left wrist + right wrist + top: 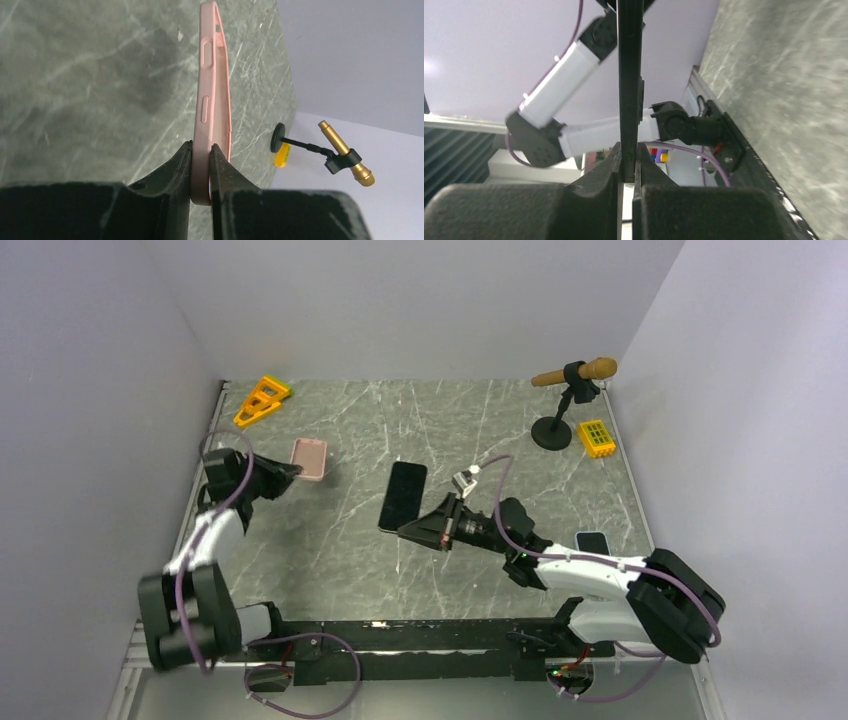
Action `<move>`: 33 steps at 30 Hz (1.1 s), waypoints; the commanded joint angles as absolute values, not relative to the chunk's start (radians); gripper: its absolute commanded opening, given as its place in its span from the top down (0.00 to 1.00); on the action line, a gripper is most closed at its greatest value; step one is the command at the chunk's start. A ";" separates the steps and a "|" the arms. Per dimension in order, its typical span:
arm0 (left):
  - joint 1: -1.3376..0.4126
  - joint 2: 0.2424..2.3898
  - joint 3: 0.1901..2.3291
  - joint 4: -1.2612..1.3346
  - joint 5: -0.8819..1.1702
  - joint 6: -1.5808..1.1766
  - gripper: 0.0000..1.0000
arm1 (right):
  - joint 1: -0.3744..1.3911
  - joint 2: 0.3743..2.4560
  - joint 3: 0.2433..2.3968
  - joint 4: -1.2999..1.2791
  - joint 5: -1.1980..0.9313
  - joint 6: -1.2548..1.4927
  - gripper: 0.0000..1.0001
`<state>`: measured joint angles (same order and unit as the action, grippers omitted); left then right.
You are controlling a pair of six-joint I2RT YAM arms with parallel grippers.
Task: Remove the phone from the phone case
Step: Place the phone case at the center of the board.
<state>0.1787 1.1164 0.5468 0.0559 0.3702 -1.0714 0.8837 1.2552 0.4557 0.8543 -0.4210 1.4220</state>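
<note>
The pink phone case point(310, 458) hangs empty at the left of the table, and my left gripper point(288, 474) is shut on its near end. The left wrist view shows the case point(212, 90) edge on, clamped between the two black fingers of that gripper point(201, 167). The black phone point(403, 495) is out of the case, near the table's middle, tilted above the surface. My right gripper point(408, 530) is shut on the phone's near edge. In the right wrist view the phone point(630, 75) stands edge on between the fingers of the right gripper point(626, 161).
An orange triangular frame point(262, 400) lies at the back left. A wooden microphone-shaped piece on a black stand point(575, 375) and a yellow block point(596, 438) sit at the back right. A small dark flat object point(592, 540) lies by the right arm. Walls close three sides.
</note>
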 commanded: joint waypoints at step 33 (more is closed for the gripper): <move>0.310 1.636 1.182 -0.337 0.444 -0.578 0.01 | 0.749 0.972 0.378 0.534 -0.371 1.293 1.00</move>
<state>0.3073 1.7634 1.1004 -0.1848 0.5800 -0.7128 0.7761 0.9585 0.3355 0.4610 -0.3824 1.2930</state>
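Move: I still pinch the empty phone case by its edge in my left hand. The bare board where it goes lies about 11 cm ahead, 3 cm to the right and some 8 cm below. The orange bracket lies on the board roughly 28 cm ahead and 17 cm left; the phone is about 11 cm back, 26 cm right and 9 cm above. From my right hand, the landing spot is some 30 cm ahead, 25 cm left and 18 cm down. I carry the case about 10 cm forward with my left hand while sinking some 6 cm to the board, turning it roughly 15 degrees clockwise. There I open the fingers wide, let go, and draw off left and slightly back, rising a little at the last. My right hand keeps its grip on the phone and takes it some 6 cm right and 5 cm down. ##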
